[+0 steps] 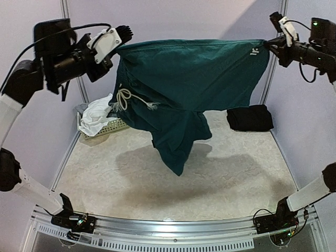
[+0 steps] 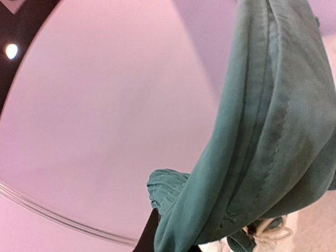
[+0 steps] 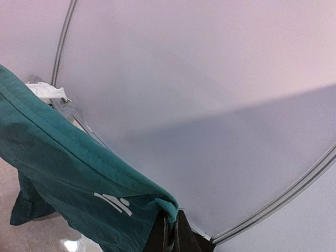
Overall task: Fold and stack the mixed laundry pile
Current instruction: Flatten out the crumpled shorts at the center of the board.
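The dark teal-green shorts (image 1: 194, 79) hang stretched in the air, high above the table, held by both arms. My left gripper (image 1: 118, 46) is shut on the waistband corner at the upper left, with the white drawstring (image 1: 125, 98) dangling below. My right gripper (image 1: 269, 45) is shut on the opposite corner, near the small white logo (image 1: 254, 51). One leg of the shorts droops toward the table. In the left wrist view the shorts (image 2: 262, 131) cover most of my gripper (image 2: 157, 223). The right wrist view shows the shorts' hem (image 3: 63, 163) pinched in my gripper (image 3: 172, 223). Black trousers (image 1: 250, 117) lie folded at the back right.
A pale perforated basket (image 1: 113, 126) stands at the back left with a white cloth (image 1: 97, 115) bunched in it. Walls close in the table at the back and on both sides.
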Controlling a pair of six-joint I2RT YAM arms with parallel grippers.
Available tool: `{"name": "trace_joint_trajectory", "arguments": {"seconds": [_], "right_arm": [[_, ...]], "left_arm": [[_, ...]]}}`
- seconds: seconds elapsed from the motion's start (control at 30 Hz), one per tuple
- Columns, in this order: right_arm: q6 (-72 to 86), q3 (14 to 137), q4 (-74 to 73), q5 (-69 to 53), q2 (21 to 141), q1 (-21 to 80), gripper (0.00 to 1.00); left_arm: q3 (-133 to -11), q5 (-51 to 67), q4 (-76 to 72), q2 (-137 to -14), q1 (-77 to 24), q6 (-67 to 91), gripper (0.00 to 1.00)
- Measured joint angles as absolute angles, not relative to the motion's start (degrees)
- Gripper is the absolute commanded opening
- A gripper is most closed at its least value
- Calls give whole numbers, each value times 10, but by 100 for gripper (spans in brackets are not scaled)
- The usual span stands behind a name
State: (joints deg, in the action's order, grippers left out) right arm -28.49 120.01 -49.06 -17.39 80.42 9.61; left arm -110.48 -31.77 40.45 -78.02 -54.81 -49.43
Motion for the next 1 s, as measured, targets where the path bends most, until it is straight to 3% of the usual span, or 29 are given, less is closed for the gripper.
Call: {"name": "trace_joint_trajectory", "arguments": {"seconds": [0.27,0.37,0.5,0.73,1.0], "right_arm": [[-327,1178,-509,-261,632,96,0],[-331,1178,-514,-281,580,96,0],[-329,1178,-513,-293,541,96,0],[-336,1095,-472,-290,542,96,0],[-345,882,-375,-274,634,96,0]], "left_arm": [[-976,-445,317,-641,-820,-589,0],[-969,-516,280,-656,-926,-657,0],[-985,-575,230,-709,-990,-737,0],[-952,-596,151,-706,-947,-762,0],[-762,-523,197,-619,-680,-489,0]]}}
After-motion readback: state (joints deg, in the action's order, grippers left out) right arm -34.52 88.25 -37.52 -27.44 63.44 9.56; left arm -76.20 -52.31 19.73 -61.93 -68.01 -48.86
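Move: I already hold the teal shorts stretched between both closed hands, well up in the air. The board's centre, where they are to be laid, is roughly 52 cm below my left hand, 4 cm ahead and 13 cm to its right. The laundry basket lies about 24 cm ahead of that hand and 24 cm to its left, 46 cm down. From my right hand the board's centre is 53 cm below, 3 cm back and 25 cm left, and the folded black trousers are 19 cm ahead, 18 cm right, 51 cm down. Keeping both pinches shut on the shorts' upper edge, I swing my hands back some 20 cm towards my bases, the right also rising, the left veering right for a while, and both tilting fingertips up by 20 degrees or so. Then I whip them forward again by about 15 cm while sinking, levelling the wrists, to snap the cloth open above the board. ##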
